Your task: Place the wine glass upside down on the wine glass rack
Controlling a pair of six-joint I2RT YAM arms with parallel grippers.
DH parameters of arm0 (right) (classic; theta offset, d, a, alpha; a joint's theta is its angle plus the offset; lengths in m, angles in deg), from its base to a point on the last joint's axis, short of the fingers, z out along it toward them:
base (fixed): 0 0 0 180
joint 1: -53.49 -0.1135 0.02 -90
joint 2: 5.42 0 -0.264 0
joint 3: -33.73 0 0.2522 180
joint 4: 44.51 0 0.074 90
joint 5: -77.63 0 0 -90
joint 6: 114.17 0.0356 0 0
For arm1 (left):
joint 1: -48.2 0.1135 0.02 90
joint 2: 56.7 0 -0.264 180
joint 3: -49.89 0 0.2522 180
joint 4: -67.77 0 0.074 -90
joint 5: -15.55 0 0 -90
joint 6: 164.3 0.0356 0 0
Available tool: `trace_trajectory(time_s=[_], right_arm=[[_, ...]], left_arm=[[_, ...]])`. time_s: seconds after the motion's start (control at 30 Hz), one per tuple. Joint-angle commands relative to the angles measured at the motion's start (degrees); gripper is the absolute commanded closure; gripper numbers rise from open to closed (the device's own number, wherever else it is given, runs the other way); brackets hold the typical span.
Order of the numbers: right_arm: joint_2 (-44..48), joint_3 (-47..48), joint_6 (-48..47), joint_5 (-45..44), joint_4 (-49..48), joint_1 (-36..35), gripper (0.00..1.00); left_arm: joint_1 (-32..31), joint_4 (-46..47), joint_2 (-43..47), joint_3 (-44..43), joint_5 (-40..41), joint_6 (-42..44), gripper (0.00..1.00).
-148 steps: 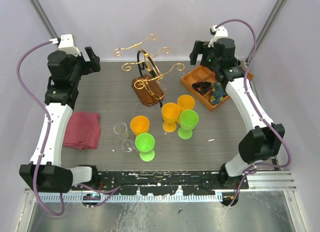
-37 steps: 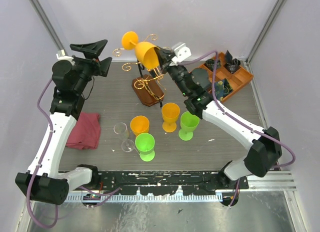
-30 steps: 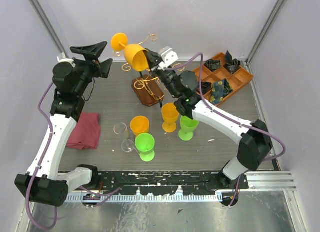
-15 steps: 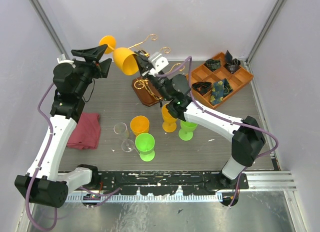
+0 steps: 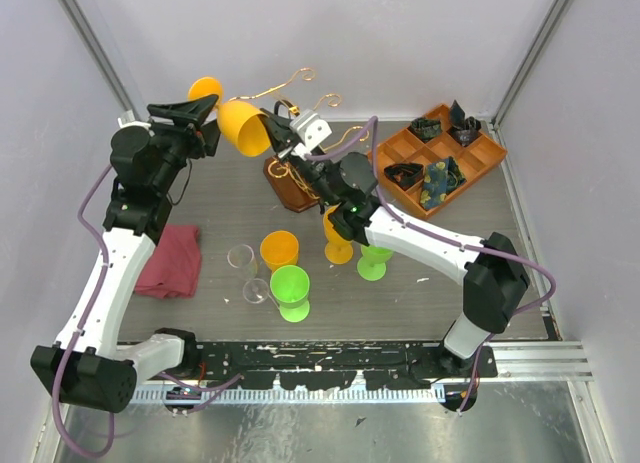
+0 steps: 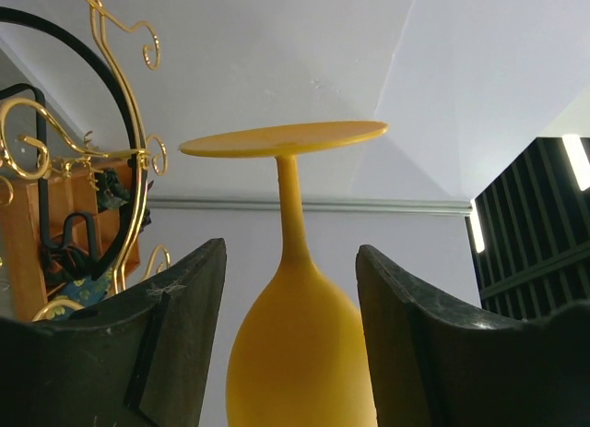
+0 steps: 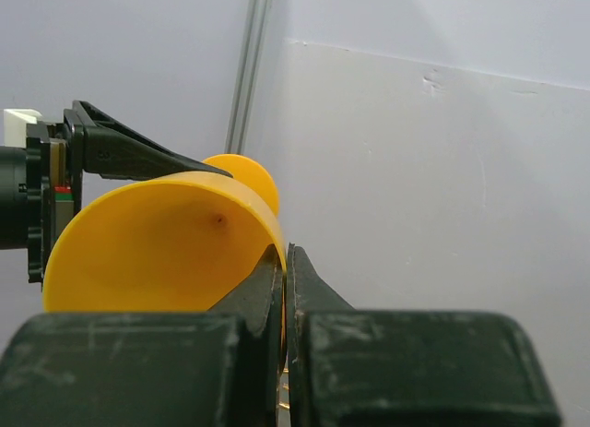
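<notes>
An orange wine glass (image 5: 243, 126) hangs tilted in the air at the back left, its foot (image 5: 205, 88) pointing left. My right gripper (image 5: 274, 135) is shut on the bowl's rim, one finger inside and one outside (image 7: 286, 250). My left gripper (image 5: 207, 118) is open, its two fingers standing either side of the glass's bowl (image 6: 300, 344) with a gap on each side; the stem and foot (image 6: 281, 138) rise beyond them. The wine glass rack (image 5: 297, 181), gold wire on a brown wooden base, stands just right of the glass; its hoop and scrolls (image 6: 136, 150) show in the left wrist view.
On the table stand two orange glasses (image 5: 279, 249) (image 5: 340, 228), two green ones (image 5: 290, 288) (image 5: 377, 245) and two clear ones (image 5: 241, 258) (image 5: 257, 291). A red cloth (image 5: 165, 258) lies at the left, and an orange compartment tray (image 5: 440, 168) at the back right.
My right arm has carried the orange glass leftward from the table into my left gripper's fingers. The left jaws have narrowed around the bowl.
</notes>
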Motion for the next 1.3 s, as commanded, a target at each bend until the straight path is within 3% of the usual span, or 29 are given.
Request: trace_trajectory(time_s=[0.0,0.23,0.57,0.83,1.27], right_arm=[[1.2,1.9,-0.7,0.8,-4.5,-1.0,0.99],[0.8,1.9,-1.8,0.1,-4.3,-2.2,0.99],[-0.2,2.3,-5.3,-3.8,-4.2,-3.4,0.99],[-1.2,2.9,-9.6,-7.3,-4.1,-4.9,0.99],[0.2,1.0,-9.4,-6.0,-4.6,-5.0,0.99]], left_arm=[[-0.2,0.2,-0.2,0.9,0.3,0.3,0.36],[-0.2,0.2,-0.5,0.8,0.4,0.0,0.4],[-0.2,0.3,-1.2,0.5,-0.1,0.1,0.57],[-0.2,-0.2,-2.2,-0.5,-0.8,1.1,0.65],[-0.2,2.4,-5.1,-1.1,-2.5,2.3,0.82]])
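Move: The orange wine glass hangs on its side in the air, its rim already pinched by the right hand and its foot pointing left; its middle lies some 5 cm ahead and 6 cm left of that hand, slightly below. From the open left hand it is about 2 cm ahead, 2 cm right and 1 cm below. The gold rack stands roughly 13 cm right of the left hand, 5 cm farther out, its middle some 22 cm down. The orange glass's stem is pinched near the bowl by the left fingers, one above and one below, as they close from well apart to a narrow gap; that hand eases down and forward onto it, roughly 3 cm in all. The right hand keeps its grip on the rim, carries the glass barely 2 cm back and left to meet them, then sinks over 1 cm while turning slightly clockwise. ##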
